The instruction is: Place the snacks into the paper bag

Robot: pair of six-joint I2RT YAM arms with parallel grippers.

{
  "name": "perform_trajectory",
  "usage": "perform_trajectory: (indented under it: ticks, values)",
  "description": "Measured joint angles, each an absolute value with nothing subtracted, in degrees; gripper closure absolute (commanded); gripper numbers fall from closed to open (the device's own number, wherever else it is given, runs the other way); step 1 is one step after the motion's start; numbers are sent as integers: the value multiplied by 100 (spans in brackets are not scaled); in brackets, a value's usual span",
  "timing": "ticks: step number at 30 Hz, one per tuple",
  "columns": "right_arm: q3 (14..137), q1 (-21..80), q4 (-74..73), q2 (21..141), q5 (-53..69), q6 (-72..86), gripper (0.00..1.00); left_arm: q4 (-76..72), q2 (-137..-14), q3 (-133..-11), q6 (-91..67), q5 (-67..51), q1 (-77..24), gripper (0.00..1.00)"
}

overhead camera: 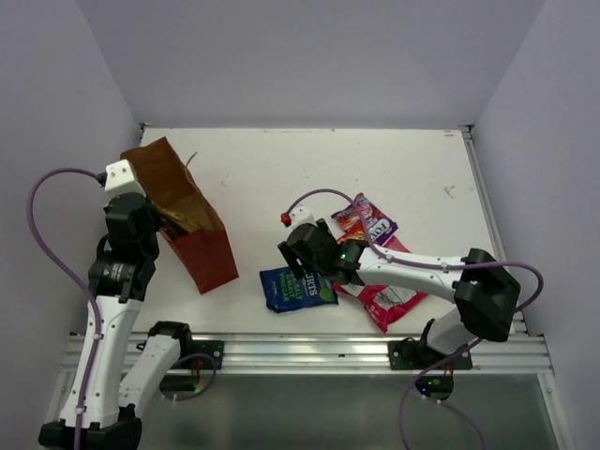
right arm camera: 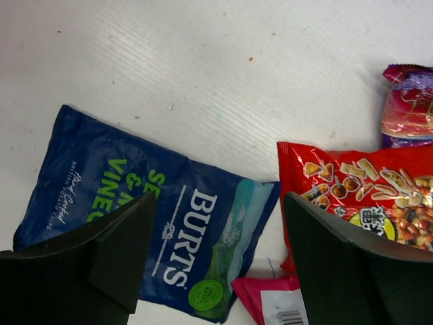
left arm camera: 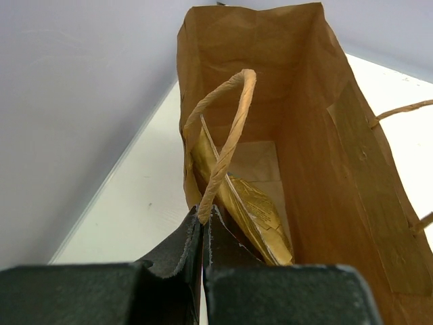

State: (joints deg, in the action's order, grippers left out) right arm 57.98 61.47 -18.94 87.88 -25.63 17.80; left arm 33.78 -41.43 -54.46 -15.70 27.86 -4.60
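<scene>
The paper bag stands tilted at the table's left, red-brown outside, its kraft inside open to the left wrist view. My left gripper is shut on the bag's near string handle. A gold chips bag leans inside. My right gripper hangs open above the dark blue packet, nothing between its fingers. The red packet lies just right of the blue one. The purple packet lies beyond it, and the pink-and-silver one partly under my right arm.
White walls close in the table on three sides, the left wall close behind the bag. A metal rail runs along the near edge by the arm bases. The bag's far handle sticks out to the right.
</scene>
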Motion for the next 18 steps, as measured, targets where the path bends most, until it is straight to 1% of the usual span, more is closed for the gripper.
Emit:
perform_trajectory:
  ticks: [6, 12, 16, 18]
  values:
    - [5649, 5835, -1264, 9231, -2126, 1741, 19, 3378, -4311, -5446, -1570, 3052, -460, 100]
    - [5520, 5203, -810, 9876, -1286, 1341, 19, 3380, -4300, -5446, -1570, 3140, -460, 100]
    - [5507, 4884, -600, 9953, -482, 921, 19, 3380, -4300, -5446, -1570, 3148, -460, 100]
    - [5551, 4788, -628, 9990, -213, 781, 20, 3380, -4300, -5446, -1570, 3155, -460, 100]
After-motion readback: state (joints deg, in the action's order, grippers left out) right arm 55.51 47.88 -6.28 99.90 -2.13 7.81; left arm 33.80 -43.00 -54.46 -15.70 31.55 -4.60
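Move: The blue Burts packet has its middle about 3 cm back and 3 cm left of the right hand, some 9 cm below; its far edge is nearly under the fingers. The red snack packet is roughly 10 cm to this hand's right and 6 cm ahead, the pink packet 18 cm right and 3 cm back, and the purple packet 14 cm right and 13 cm ahead. From the left hand, the Burts packet lies around 33 cm right, 5 cm back and 27 cm below. The right hand, fingers kept wide open, sinks about 8 cm while easing some 4 cm forward, from above the Burts packet down to its far edge, with the left finger at that edge and the right finger near the red packet's close left corner. The wrist tips the fingers steeper by roughly 10 degrees and turns slightly counter-clockwise, and the descent levels off low over the table with nothing gripped. ##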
